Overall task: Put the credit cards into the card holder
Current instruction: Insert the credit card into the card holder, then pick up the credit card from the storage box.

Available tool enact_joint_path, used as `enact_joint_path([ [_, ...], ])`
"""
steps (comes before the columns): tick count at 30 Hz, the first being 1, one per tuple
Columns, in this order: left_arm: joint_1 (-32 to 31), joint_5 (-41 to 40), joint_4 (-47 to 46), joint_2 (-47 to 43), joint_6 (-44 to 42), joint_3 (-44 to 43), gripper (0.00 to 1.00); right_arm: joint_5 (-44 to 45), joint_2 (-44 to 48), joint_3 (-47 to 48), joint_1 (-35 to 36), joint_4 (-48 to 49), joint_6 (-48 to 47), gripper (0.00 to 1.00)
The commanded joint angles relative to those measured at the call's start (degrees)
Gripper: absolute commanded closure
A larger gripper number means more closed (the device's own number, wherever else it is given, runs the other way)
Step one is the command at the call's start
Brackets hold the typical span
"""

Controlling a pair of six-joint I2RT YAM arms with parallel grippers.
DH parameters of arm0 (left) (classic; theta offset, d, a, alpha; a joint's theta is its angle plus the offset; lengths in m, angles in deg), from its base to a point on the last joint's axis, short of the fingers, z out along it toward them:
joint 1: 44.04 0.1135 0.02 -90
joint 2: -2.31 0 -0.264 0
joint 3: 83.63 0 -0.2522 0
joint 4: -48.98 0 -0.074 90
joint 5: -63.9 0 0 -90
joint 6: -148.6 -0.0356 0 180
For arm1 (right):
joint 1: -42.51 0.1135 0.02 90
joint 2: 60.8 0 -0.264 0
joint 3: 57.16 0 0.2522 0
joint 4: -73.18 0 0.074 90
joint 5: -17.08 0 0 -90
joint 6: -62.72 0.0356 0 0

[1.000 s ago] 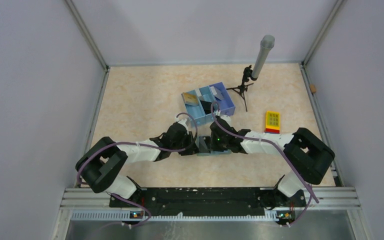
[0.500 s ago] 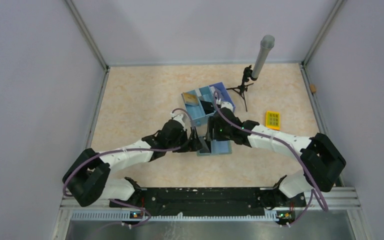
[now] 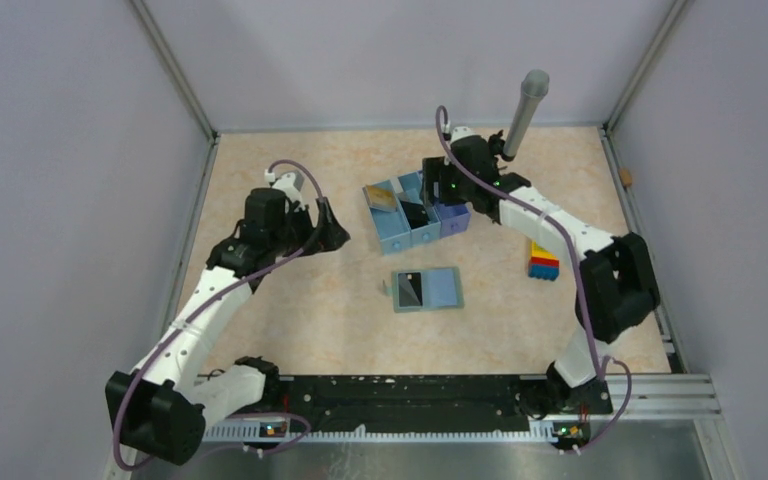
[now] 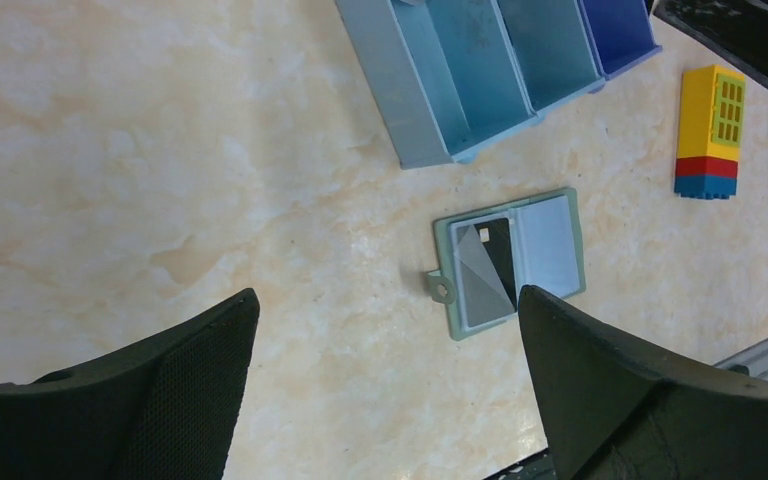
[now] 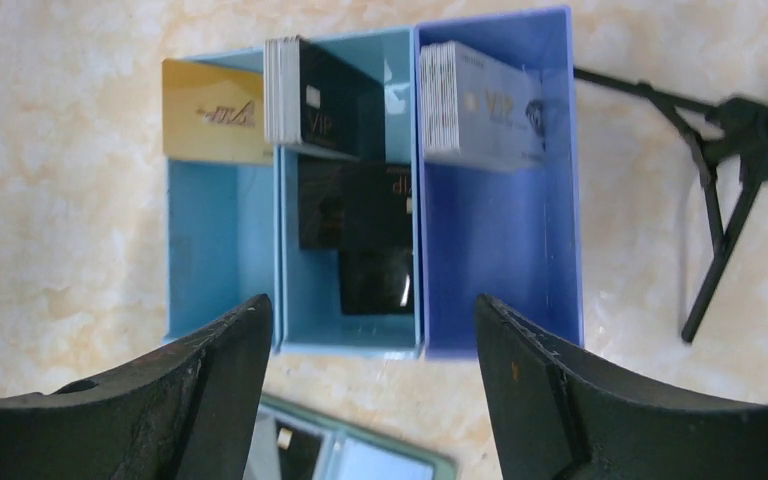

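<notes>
The card holder [image 3: 443, 290] lies open and flat on the table, grey-green rim, light blue inside. A dark card [image 3: 410, 288] sits in its left panel; in the left wrist view the card holder [image 4: 550, 245] shows that card [image 4: 501, 252] under a clear pocket. More credit cards stand in the blue tray [image 5: 500, 260]: a gold one [image 5: 215, 110], a black stack [image 5: 325, 100], a silver stack [image 5: 480, 105]. My left gripper [image 3: 332, 232] hovers open to the left of the holder, empty [image 4: 388, 300]. My right gripper [image 3: 438, 188] hangs open above the tray, empty [image 5: 370, 305].
The three-compartment tray [image 3: 388, 232] stands behind the holder. A microphone on a small tripod [image 3: 525, 115] stands at the back right, its legs [image 5: 720, 200] just right of the tray. A yellow toy brick [image 4: 712, 130] lies to the right of the holder.
Both grippers have opened and drawn away from the card holder. The left arm swung back to the left, the right arm moved up over the tray. The holder stays open on the table.
</notes>
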Motion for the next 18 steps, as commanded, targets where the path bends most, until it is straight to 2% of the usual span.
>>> enact_joint_path([
  [1,2.44,0.46,5.62,-3.1,-6.3,-3.23,0.01,-4.96,-7.99,8.43,-2.31,0.17,-6.71,0.28],
  [9,3.34,-5.33,8.89,-4.23,-12.2,-5.62,0.01,-4.24,-20.86,20.45,-4.18,-1.22,-10.65,0.28],
  [18,4.04,-1.51,6.92,-3.39,-11.93,-3.43,0.01,-3.69,-29.25,27.91,-4.88,-4.41,-12.8,0.29],
])
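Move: The silver VIP cards in the purple compartment stand about 11 cm ahead of the right hand, 1 cm left and 13 below. The black VIP stack is some 8 cm left of them and 2 nearer; the tripod stand is 12 cm to their right. The card holder lies 17 cm behind this hand, 3 left and 16 down. From the left hand, the silver cards are about 21 cm ahead, 25 right and 14 below. Open right hand reaches 10 cm forward, sinking 7, towards the silver cards; empty left drifts 4 cm left. ##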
